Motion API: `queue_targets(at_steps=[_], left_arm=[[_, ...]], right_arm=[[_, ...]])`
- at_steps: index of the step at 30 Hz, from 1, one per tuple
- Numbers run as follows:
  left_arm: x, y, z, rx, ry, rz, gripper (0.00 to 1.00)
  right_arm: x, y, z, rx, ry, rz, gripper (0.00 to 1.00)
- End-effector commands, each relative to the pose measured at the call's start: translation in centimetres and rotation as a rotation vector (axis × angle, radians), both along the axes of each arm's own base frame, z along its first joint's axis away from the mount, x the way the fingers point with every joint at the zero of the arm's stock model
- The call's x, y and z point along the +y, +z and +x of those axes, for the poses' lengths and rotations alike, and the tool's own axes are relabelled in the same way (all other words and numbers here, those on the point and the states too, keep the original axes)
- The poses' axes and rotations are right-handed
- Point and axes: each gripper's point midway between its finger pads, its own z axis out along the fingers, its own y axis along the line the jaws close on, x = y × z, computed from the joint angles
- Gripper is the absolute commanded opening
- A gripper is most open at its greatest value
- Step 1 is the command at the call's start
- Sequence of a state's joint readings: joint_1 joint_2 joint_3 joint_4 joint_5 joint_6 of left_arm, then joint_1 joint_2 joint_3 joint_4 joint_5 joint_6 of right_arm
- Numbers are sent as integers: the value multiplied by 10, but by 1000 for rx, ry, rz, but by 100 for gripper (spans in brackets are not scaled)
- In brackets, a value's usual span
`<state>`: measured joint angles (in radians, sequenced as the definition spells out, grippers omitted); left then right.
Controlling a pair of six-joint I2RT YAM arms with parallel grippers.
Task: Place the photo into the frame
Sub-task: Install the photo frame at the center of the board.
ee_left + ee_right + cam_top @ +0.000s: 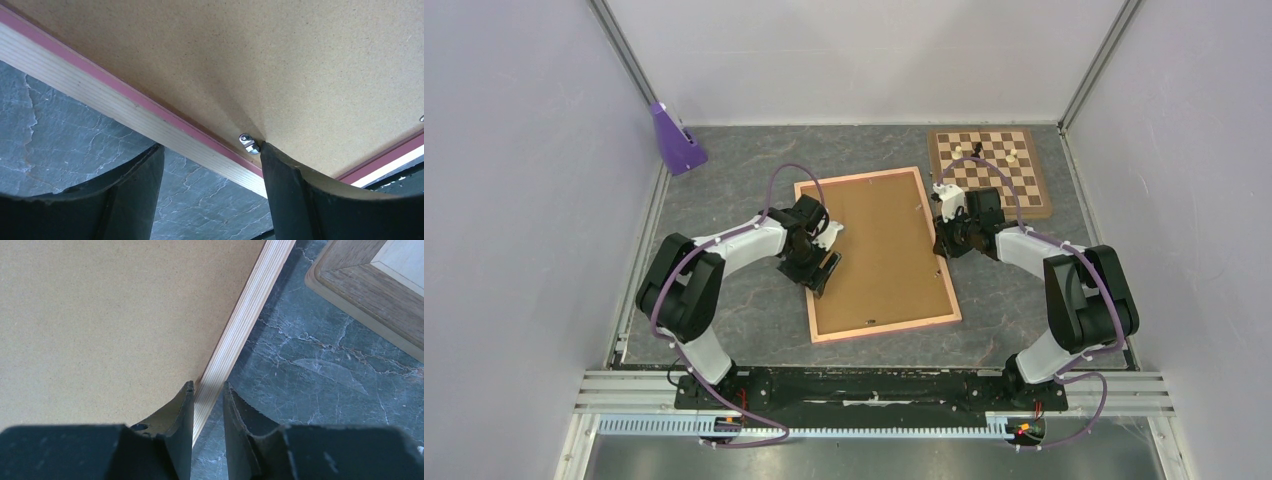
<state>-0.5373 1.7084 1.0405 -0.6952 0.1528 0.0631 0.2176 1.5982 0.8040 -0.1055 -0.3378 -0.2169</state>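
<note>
The frame [884, 325] lies face down in the middle of the table, its pale wood back rail [100, 95] up. A plain brown backing board [879, 250] fills it. The photo is hidden. My left gripper [827, 255] is open astride the frame's left rail. One finger is over the table; the other rests on the board beside a small metal clip [248, 142]. In the left wrist view the left gripper [212, 155] holds nothing. My right gripper [942, 245] is at the frame's right rail [250, 305]. The right gripper [208, 387] has its narrow jaws closed across that rail.
A brown-and-cream chessboard [994, 170] with a few pieces on it lies at the back right, its corner [370, 285] close to the right gripper. A purple wedge-shaped object [674, 140] stands at the back left by the wall. White walls enclose the grey slate-patterned table.
</note>
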Motion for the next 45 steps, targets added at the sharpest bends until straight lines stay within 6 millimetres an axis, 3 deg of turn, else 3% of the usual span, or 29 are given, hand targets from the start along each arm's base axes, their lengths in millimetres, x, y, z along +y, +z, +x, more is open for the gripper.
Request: queue_targets(at_steps=[1, 20, 22, 25, 26, 34, 37, 39, 45], left_arm=[[-7, 1, 17, -54, 36, -4, 75], [-5, 0, 19, -78, 12, -5, 44], [-6, 2, 20, -86, 3, -11, 34], [-8, 4, 20, -98, -11, -26, 4], [-8, 4, 20, -100, -15, -29, 2], [-3, 7, 27, -166, -50, -14, 4], [-2, 7, 28, -170, -37, -4, 33], [-4, 6, 27, -152, -25, -13, 47], [-7, -4, 28, -114, 3, -5, 55]], right_arm=[[0, 9, 15, -65, 16, -9, 17], [-1, 7, 13, -64, 25, -20, 17], [0, 7, 13, -64, 30, -19, 17], [1, 6, 11, -62, 37, -17, 17], [0, 6, 11, -62, 38, -19, 16], [-2, 3, 10, -67, 55, -36, 16], [0, 4, 11, -69, 60, -33, 16], [0, 4, 11, -68, 62, -31, 16], [0, 3, 10, -67, 63, -30, 16]])
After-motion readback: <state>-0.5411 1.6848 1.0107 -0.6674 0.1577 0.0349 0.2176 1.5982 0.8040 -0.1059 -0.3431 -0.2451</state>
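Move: The left hand, fingers down and well apart, straddles the frame's left rail, with its right finger beside a small metal clip. The left clip lies about 2 cm back and 2 cm to the right of the hand point, roughly 1 cm below. The frame's near-left corner is some 13 cm back and 2 cm right, and the near clip about 9 cm back and 17 cm right. From the right hand, the left clip lies some 34 cm left and 10 cm back. The left hand's right finger pushes the left clip towards the left rail as the fingers close by about a quarter of their range, the other finger coming up against the rail's outer side. The squeeze builds, then eases with a slight reopening at the end; the hand itself shifts less than half a centimetre. The right hand stays put, still pinching the right rail. ##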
